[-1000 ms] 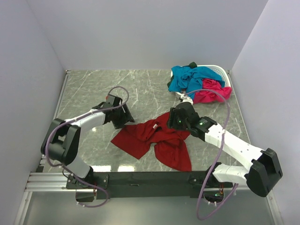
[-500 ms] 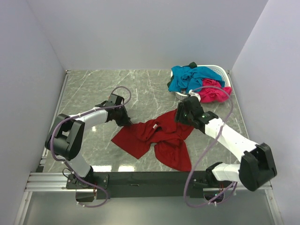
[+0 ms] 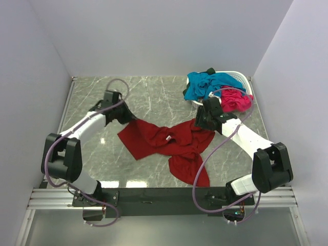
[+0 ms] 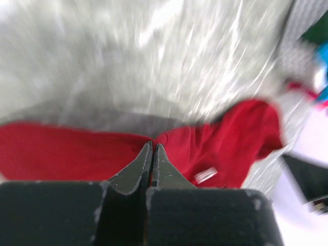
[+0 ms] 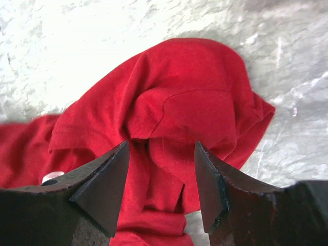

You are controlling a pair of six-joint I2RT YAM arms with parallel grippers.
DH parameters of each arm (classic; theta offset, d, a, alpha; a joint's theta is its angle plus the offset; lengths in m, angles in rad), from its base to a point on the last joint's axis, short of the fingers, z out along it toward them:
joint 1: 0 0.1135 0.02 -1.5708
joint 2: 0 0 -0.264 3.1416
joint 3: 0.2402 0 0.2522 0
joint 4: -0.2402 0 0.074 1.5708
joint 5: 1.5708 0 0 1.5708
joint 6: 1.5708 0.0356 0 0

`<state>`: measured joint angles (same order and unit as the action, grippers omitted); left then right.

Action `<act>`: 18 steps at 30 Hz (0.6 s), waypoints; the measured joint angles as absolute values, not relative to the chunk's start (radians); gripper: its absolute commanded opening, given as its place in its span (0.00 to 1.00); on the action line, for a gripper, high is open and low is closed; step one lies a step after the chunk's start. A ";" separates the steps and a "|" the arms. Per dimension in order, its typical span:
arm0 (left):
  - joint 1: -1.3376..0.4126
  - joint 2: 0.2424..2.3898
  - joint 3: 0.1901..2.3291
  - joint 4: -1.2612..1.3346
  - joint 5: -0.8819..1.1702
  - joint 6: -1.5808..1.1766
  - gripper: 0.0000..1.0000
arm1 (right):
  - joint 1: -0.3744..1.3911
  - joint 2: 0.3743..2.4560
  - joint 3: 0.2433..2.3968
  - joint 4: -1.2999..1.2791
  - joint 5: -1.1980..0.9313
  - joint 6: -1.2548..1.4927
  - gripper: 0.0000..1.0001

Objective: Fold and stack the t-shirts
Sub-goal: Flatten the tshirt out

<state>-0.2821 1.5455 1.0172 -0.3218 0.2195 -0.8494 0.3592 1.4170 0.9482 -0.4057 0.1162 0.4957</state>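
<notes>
The dark red t-shirt [image 3: 169,146] lies crumpled and stretched across the marble table [image 3: 154,95]. My left gripper [image 3: 129,120] is at its upper left corner, jaws pressed together on the cloth's edge [image 4: 152,145], with red fabric [image 4: 61,154] spreading to both sides. My right gripper [image 3: 201,123] hovers open over the shirt's bunched right end [image 5: 189,92]; nothing is between its fingers [image 5: 161,148]. The teal-blue t-shirt [image 3: 205,84] and the hot pink t-shirt [image 3: 233,100] are heaped in and over the basket at the back right.
The white latticed basket [image 3: 241,78] stands at the table's back right corner, close behind my right arm. White walls enclose the table on the left, back and right. A white neck label [image 3: 168,137] shows on the red shirt.
My left gripper shut on the red shirt's edge and pulled it left and back, spreading the cloth. My right gripper sank a little and moved back toward the basket, still open.
</notes>
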 measured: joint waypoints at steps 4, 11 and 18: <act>-0.165 1.545 1.092 -0.327 0.232 -0.826 0.00 | 0.359 1.417 0.948 -0.406 0.093 0.501 0.60; -0.008 1.662 1.306 -0.343 0.199 -0.762 0.00 | 0.359 1.411 0.948 -0.410 0.061 0.509 0.60; -0.042 1.761 1.454 -0.411 0.080 -0.693 0.84 | 0.359 1.388 0.948 -0.413 0.059 0.509 0.60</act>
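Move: The left hand already pinches the red t-shirt's far left corner; the bare tabletop it is taken to lies about 11 cm ahead, 11 cm left and 8 cm below. The shirt's middle is some 12 cm back and 16 cm right of this hand, its white label about 9 cm back and 15 cm right. From the right hand that bare patch is roughly 11 cm ahead and 42 cm left. The left hand sweeps the pinched corner about 17 cm forward-left, rising 6 cm, then opens and lets go. ##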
